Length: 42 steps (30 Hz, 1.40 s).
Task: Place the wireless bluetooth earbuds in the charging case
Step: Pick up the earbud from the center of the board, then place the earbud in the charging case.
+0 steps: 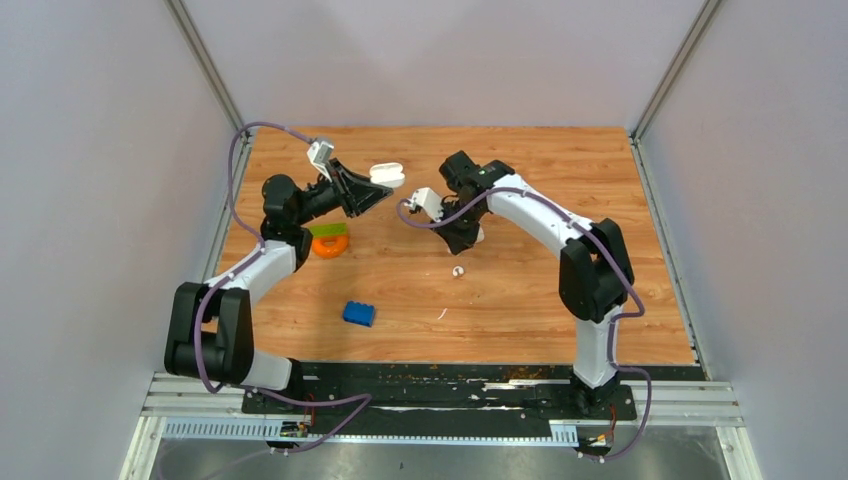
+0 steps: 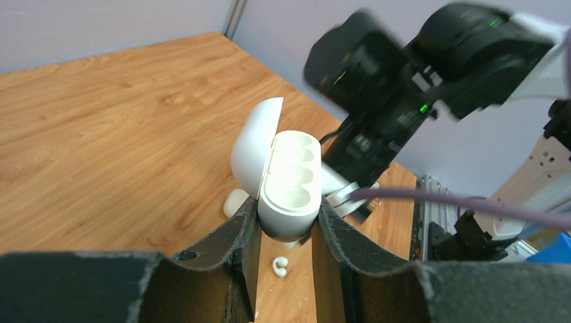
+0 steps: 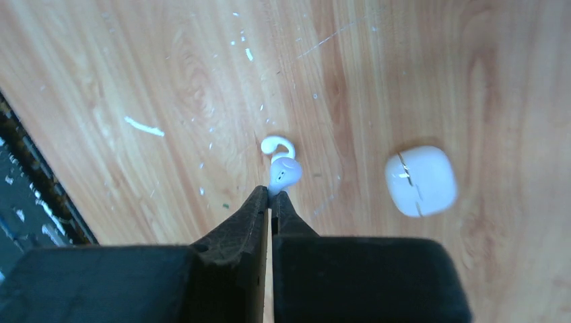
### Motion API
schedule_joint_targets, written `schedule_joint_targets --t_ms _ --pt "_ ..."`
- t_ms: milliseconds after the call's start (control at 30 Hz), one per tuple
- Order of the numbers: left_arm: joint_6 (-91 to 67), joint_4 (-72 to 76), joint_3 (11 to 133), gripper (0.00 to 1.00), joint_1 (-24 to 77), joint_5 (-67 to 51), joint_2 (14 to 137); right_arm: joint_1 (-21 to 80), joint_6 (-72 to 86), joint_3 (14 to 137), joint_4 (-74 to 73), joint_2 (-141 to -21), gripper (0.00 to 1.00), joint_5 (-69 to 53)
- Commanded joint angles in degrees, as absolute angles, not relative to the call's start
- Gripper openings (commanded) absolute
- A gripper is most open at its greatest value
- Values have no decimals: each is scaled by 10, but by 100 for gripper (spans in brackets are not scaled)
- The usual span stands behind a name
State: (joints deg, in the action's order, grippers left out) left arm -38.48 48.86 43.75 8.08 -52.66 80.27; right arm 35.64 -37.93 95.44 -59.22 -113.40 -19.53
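The white charging case (image 2: pixel 289 178) stands open, its lid (image 2: pixel 252 145) tipped back, and both its sockets look empty. My left gripper (image 2: pixel 287 217) is shut on its lower body and holds it above the table (image 1: pixel 560 290); from above the case (image 1: pixel 386 175) shows at the far middle. My right gripper (image 3: pixel 271 195) is shut on the tip of one small white earbud (image 3: pixel 285 172), just right of the case and above the wood. A second, hook-shaped earbud (image 3: pixel 275 144) lies on the table below; it also shows as a hooked earbud (image 1: pixel 458 271) and a loose earbud (image 2: pixel 279 262).
A rounded white closed box (image 3: pixel 421 180) lies on the wood near the right gripper. A blue toy brick (image 1: pixel 359 313) sits front centre. An orange ring (image 1: pixel 330 246) with a green piece (image 1: pixel 326 230) lies under the left arm. A white sliver (image 1: pixel 441 313) lies by the brick.
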Motion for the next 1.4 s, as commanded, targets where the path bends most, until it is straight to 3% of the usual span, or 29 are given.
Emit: schedule_joint_targets --t_ms 0,367,933,1367 --pt "-375 540 452 0 77 -563 822 351 -506 1027 -732 -1064 0 -224" --pt "-292 591 419 0 118 -658 818 353 -711 1157 -893 -971 0 -299" --pt "-54 499 374 0 197 -648 816 470 -556 1281 -921 -1054 0 -183" --pt "-61 503 376 0 216 -652 810 482 -532 1312 -921 -1096 0 -138"
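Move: Held open in the left gripper, the charging case lies about 13 cm to the right hand's left, some 5 cm ahead and 19 cm above it. The second earbud lies on the board almost under the right hand, 1 cm left and 6 cm below; the square white box is 8 cm ahead, 3 cm right and 5 cm below. From the left hand, the earbud already pinched by the right is about 15 cm right, 4 cm back and 19 cm below. Lifting the pinched earbud fast off above the board, the right hand climbs about 19 cm and draws back, then swings left towards the open case, eases down a little and edges forward, turned some 25 degrees counter-clockwise. To meet it, the left hand, still gripping the case, comes back, down and right, roughly 8 cm each way, turning clockwise and rolling. No touch of earbud and case can be seen. ##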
